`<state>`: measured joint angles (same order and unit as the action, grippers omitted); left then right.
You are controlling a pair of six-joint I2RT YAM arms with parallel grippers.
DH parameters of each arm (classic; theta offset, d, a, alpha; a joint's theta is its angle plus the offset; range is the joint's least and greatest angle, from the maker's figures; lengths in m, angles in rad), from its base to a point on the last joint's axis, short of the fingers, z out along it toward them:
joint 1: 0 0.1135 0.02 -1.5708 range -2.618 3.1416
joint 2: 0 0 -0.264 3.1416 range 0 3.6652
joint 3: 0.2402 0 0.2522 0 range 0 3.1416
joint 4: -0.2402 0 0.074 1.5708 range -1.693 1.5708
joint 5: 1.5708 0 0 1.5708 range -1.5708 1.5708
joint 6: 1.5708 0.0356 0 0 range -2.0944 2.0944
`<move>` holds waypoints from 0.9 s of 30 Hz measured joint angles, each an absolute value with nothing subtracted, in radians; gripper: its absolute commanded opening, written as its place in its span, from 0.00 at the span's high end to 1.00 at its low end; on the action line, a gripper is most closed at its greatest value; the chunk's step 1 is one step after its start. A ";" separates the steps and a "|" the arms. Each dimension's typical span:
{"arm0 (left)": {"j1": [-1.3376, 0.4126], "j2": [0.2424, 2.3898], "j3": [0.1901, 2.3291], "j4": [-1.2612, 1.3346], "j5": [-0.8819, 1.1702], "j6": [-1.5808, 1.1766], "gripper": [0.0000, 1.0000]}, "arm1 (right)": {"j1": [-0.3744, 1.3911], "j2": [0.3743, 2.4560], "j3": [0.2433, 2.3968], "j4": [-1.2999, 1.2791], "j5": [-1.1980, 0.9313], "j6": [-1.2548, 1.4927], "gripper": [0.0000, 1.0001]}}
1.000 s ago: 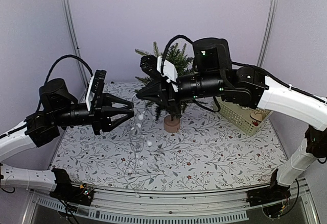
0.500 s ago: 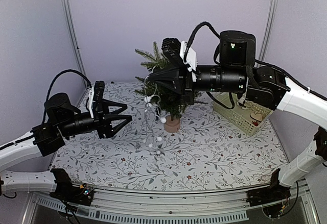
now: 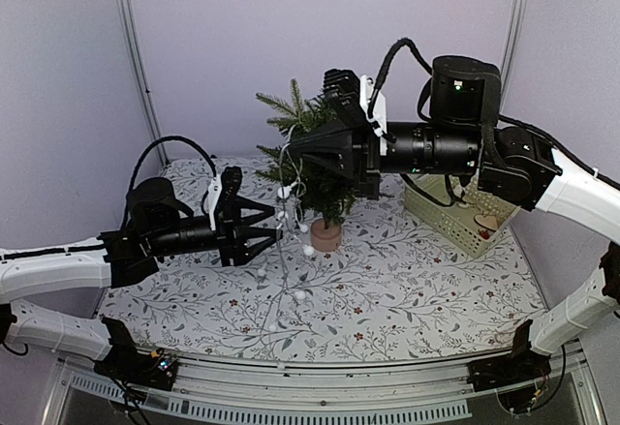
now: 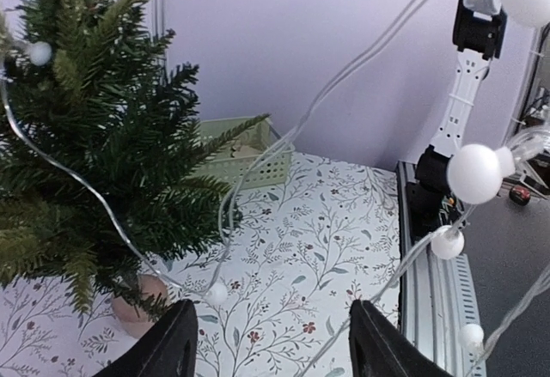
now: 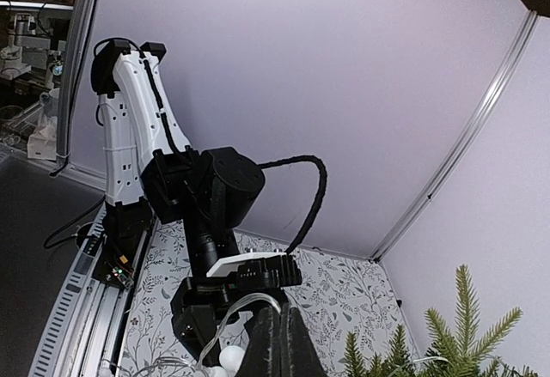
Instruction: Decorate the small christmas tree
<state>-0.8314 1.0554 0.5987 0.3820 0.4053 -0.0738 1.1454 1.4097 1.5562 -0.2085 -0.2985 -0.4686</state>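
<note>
The small christmas tree (image 3: 312,130) stands on its tan base (image 3: 325,236) at the back of the table, and it fills the left of the left wrist view (image 4: 94,154). My right gripper (image 3: 294,150) is high against the tree's left side. It is shut (image 5: 280,343) on a clear light string with white balls (image 3: 299,295) that hangs down to the table. One strand (image 4: 51,171) lies across the branches. My left gripper (image 3: 274,236) is open (image 4: 275,343) low beside the hanging string, and a strand of it runs between its fingers.
A pale green basket (image 3: 455,217) stands at the back right, behind the tree in the left wrist view (image 4: 245,158). The table has a floral cloth (image 3: 407,289). The metal rail (image 3: 320,377) runs along the near edge. The right arm (image 3: 436,149) reaches across above the tree.
My right gripper has risen and shifted right with the string, up to the tree. My left gripper has opened wider, dropped lower and moved right towards the hanging string.
</note>
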 measured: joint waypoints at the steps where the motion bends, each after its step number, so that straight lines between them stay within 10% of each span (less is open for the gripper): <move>1: -0.837 1.071 0.607 0.387 0.421 -0.068 0.40 | 1.145 1.410 1.556 -0.208 -0.301 -0.469 1.00; 5: -0.852 1.122 0.638 0.413 0.483 -0.049 0.52 | 1.145 1.410 1.556 -0.209 -0.306 -0.469 1.00; 11: -0.860 1.139 0.644 0.444 0.559 -0.029 0.44 | 1.145 1.410 1.556 -0.208 -0.305 -0.470 1.00; 22: -0.867 1.139 0.655 0.448 0.557 -0.013 0.99 | 1.145 1.407 1.535 -0.200 -0.301 -0.471 1.00; 27: -0.867 1.103 0.655 0.444 0.485 -0.027 1.00 | 1.145 1.375 1.483 -0.194 -0.272 -0.471 1.00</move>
<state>-0.8665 1.1027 0.6552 0.4438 0.4847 -0.0265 1.1454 1.3754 1.4830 -0.1936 -0.2722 -0.4709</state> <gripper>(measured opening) 0.014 0.009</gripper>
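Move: The light string hangs from the right hand's pinch; its section nearest the left hand's open fingers lies about 3 cm right and 1 cm back of that hand, level in height. The christmas tree's middle is some 17 cm ahead, 14 cm right and 3 cm below the left hand. That string section lies roughly 3 cm ahead, 3 cm left and 17 cm below the right hand. Left hand goes back and right some 3 cm each, shuts at the hanging light string, then starts rising. ##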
